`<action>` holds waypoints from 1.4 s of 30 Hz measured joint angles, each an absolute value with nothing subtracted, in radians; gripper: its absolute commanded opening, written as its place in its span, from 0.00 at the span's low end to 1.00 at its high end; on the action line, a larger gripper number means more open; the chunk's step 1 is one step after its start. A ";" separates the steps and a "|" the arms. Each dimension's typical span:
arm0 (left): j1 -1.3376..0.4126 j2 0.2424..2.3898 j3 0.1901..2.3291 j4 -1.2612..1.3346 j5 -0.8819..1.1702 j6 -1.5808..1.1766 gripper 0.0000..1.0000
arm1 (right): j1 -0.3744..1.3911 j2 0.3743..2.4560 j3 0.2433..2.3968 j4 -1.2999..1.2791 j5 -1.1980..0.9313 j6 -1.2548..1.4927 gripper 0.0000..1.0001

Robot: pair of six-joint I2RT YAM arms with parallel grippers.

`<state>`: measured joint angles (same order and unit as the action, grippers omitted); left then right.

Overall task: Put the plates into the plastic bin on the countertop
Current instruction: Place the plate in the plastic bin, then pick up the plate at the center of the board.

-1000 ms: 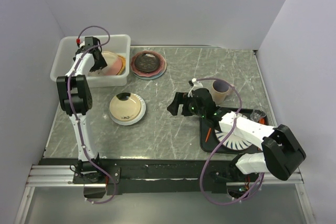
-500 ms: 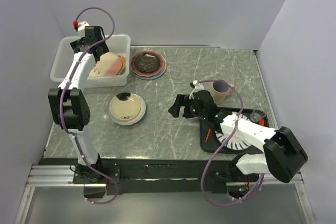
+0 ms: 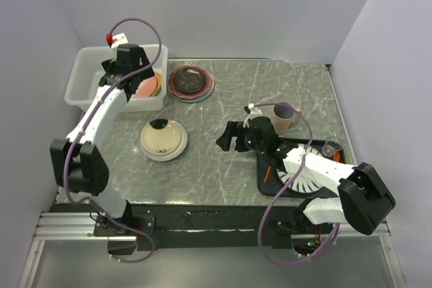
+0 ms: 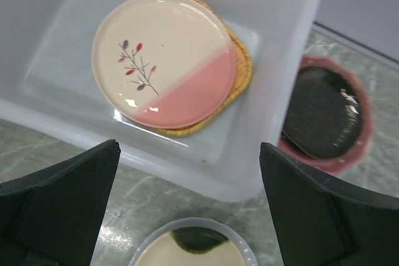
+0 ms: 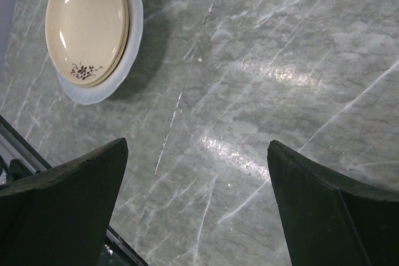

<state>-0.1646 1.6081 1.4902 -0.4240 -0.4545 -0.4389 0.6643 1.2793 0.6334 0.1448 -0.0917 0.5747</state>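
The plastic bin (image 3: 84,82) (image 4: 274,154) stands at the countertop's (image 3: 223,166) far left. In it a cream-and-pink plate (image 4: 163,60) (image 3: 143,85) lies on an orange textured plate (image 4: 242,70). My left gripper (image 3: 129,75) (image 4: 189,154) hovers above the bin's near right wall, open and empty. To the right of the bin sits a dark brown pink-rimmed plate (image 3: 191,81) (image 4: 324,113). A tan-gold plate (image 3: 162,137) (image 5: 87,26) rests on a white plate (image 5: 128,54) mid-left. My right gripper (image 3: 226,136) (image 5: 197,144) is open over bare countertop, to the right of that stack.
A black tray (image 3: 264,170) at the near right carries a white plate with dark stripes (image 3: 304,179). A mug (image 3: 283,118) stands behind it, and a small glass (image 3: 331,148) stands at its right. Walls close the back and both sides.
My left gripper has risen out of the bin and shifted right and nearer, staying open; the cream-and-pink plate stays in the bin. The right arm has barely moved.
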 measured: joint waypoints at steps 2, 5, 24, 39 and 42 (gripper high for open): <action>-0.168 1.544 1.432 -0.395 -0.421 -0.445 0.99 | 0.664 1.288 0.633 0.156 -0.095 0.575 1.00; -0.168 1.472 1.361 -0.358 -0.361 -0.457 0.99 | 0.664 1.310 0.633 0.170 -0.097 0.575 1.00; -0.183 1.393 1.176 -0.294 -0.051 -0.510 0.99 | 0.671 1.345 0.614 0.224 -0.121 0.591 1.00; -0.186 1.202 0.999 -0.313 -0.038 -0.573 0.99 | 0.740 1.409 0.642 0.229 -0.144 0.615 0.96; -0.186 1.168 0.932 -0.311 -0.031 -0.597 0.98 | 0.764 1.452 0.683 0.231 -0.152 0.620 0.95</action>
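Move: Behind and below the left hand, the cream plate on its stack lies about 19 cm back, 11 cm to the right and 22 cm down. The pink-and-cream plate already in the bin is roughly 6 cm ahead of that hand and 4 cm left, the dark plate stack some 5 cm ahead and 19 cm right, both about 21 cm below. From the right hand the cream plate lies about 21 cm left, 1 cm ahead and 10 cm down. Drawing back about 11 cm and to the right about 7, the empty left hand leaves the bin for the cream plate, rising slightly before it sinks some 5 cm; its wrist swings clockwise and rolls left side down, nearly 20 degrees each, fingers still wide open. Late on, the right hand, also open, eases left towards the same stack, sinking a little. ##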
